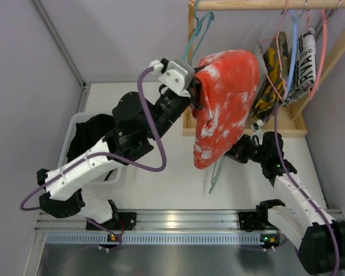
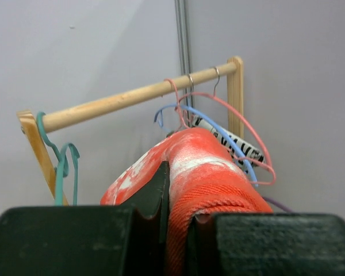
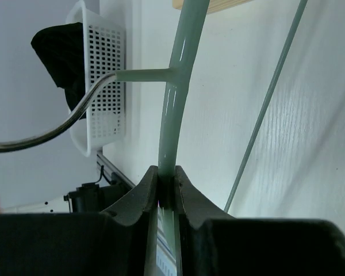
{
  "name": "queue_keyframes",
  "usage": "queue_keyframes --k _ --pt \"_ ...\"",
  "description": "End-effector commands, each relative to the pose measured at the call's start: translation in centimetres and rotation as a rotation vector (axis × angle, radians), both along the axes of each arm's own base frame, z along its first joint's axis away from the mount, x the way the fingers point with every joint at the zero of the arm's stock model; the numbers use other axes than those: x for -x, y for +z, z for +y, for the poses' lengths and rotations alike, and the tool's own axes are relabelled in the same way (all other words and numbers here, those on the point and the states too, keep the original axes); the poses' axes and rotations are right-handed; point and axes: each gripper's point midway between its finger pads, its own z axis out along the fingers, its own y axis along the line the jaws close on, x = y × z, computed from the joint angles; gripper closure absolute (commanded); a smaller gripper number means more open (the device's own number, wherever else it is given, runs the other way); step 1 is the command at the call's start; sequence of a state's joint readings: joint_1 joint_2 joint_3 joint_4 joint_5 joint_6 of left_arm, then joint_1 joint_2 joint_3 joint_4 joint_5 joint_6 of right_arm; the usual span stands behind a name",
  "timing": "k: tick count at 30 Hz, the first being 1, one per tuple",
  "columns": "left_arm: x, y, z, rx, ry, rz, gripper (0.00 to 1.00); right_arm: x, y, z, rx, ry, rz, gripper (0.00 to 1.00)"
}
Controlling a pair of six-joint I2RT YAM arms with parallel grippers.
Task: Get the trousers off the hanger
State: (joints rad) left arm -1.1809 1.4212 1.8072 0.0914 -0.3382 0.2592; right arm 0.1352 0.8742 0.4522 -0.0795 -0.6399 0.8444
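The red-orange trousers (image 1: 224, 106) with white patches hang in the air in front of the wooden rack. My left gripper (image 1: 194, 95) is shut on their upper left edge; in the left wrist view the orange cloth (image 2: 204, 184) is pinched between my jaws. A pale green hanger (image 1: 217, 172) pokes out below the trousers. My right gripper (image 1: 237, 150) is shut on it; in the right wrist view the green hanger arm (image 3: 175, 109) runs up from between my jaws, with its metal hook (image 3: 40, 138) bending left.
A wooden rail (image 1: 264, 4) on a wooden frame carries teal hangers (image 1: 200, 26), pink and blue hangers (image 1: 293, 52) and other patterned garments (image 1: 305, 57). A white basket (image 1: 73, 138) with dark cloth sits at the left. Walls close in on both sides.
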Motion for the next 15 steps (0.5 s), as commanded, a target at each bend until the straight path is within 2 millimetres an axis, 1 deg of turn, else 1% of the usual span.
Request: queue_keyframes --k 1,4,5,7,8,9,10,11,12,13,14,15 --pt "3.7 10.0 7.1 0.327 -0.035 -0.144 1.0 -0.9 1.9 -0.5 0.041 -0.003 -0.127 1.0" --pt "4.0 10.2 7.9 0.334 -0.038 -0.144 1.0 -0.5 3.2 -0.3 0.033 0.012 -0.144 1.0" --pt "4.1 9.9 7.8 0.322 -0.046 -0.135 1.0 -0.6 4.1 -0.3 0.03 0.013 -0.165 1.0" --pt "4.5 10.1 8.3 0.326 -0.073 -0.13 1.0 -0.2 5.6 -0.2 0.019 0.022 -0.2 1.0" --pt "4.5 9.6 8.2 0.308 -0.079 -0.121 1.0 -0.2 6.8 -0.1 0.013 0.028 -0.226 1.0" --pt "4.9 9.6 8.1 0.308 -0.113 -0.113 1.0 0.0 7.4 0.0 0.008 0.034 -0.24 1.0" --pt "4.7 9.7 8.9 0.312 -0.11 -0.106 1.0 0.3 8.0 0.1 0.005 0.046 -0.251 1.0" --pt "4.5 9.2 9.0 0.301 -0.11 -0.094 1.0 0.4 8.9 0.1 0.006 0.052 -0.271 1.0" --pt "4.3 8.6 9.3 0.294 -0.117 -0.057 1.0 0.6 9.2 0.1 0.014 0.059 -0.291 1.0" --pt "3.5 8.2 10.5 0.292 -0.086 -0.041 1.0 0.9 9.6 0.1 0.017 0.067 -0.309 1.0" --pt "3.1 7.7 11.1 0.288 -0.072 -0.017 1.0 1.2 9.2 0.1 0.024 0.072 -0.294 1.0" --pt "1.7 6.3 11.9 0.267 -0.027 0.034 1.0 1.3 9.1 0.1 0.031 0.079 -0.295 1.0"
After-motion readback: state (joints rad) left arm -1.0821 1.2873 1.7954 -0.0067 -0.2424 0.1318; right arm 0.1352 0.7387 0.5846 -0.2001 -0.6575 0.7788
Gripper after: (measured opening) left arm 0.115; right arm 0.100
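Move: The white basket that the trousers are bound for lies about 40 cm to the left hand's left, 8 cm farther out and some 52 cm below, with the black garment inside it at about the same place. From the right hand, which holds the bare green hanger, the rail's left end is roughly 20 cm ahead, 16 left and 40 up. The red trousers hang about 5 cm left and 33 above it, level fore-and-aft; the grey garment is some 17 ahead, 6 right and 15 up. Keeping the red trousers pinched by their waistband, the left hand carries them left towards the basket, nearly 6 cm, rising about 3 cm on the way; it first eases back a little, then comes forward again. The right gripper keeps its hold on the green hanger, pauses low, then lifts it some 6 to 7 cm towards rail height while its fingers tip up about 10 degrees. ##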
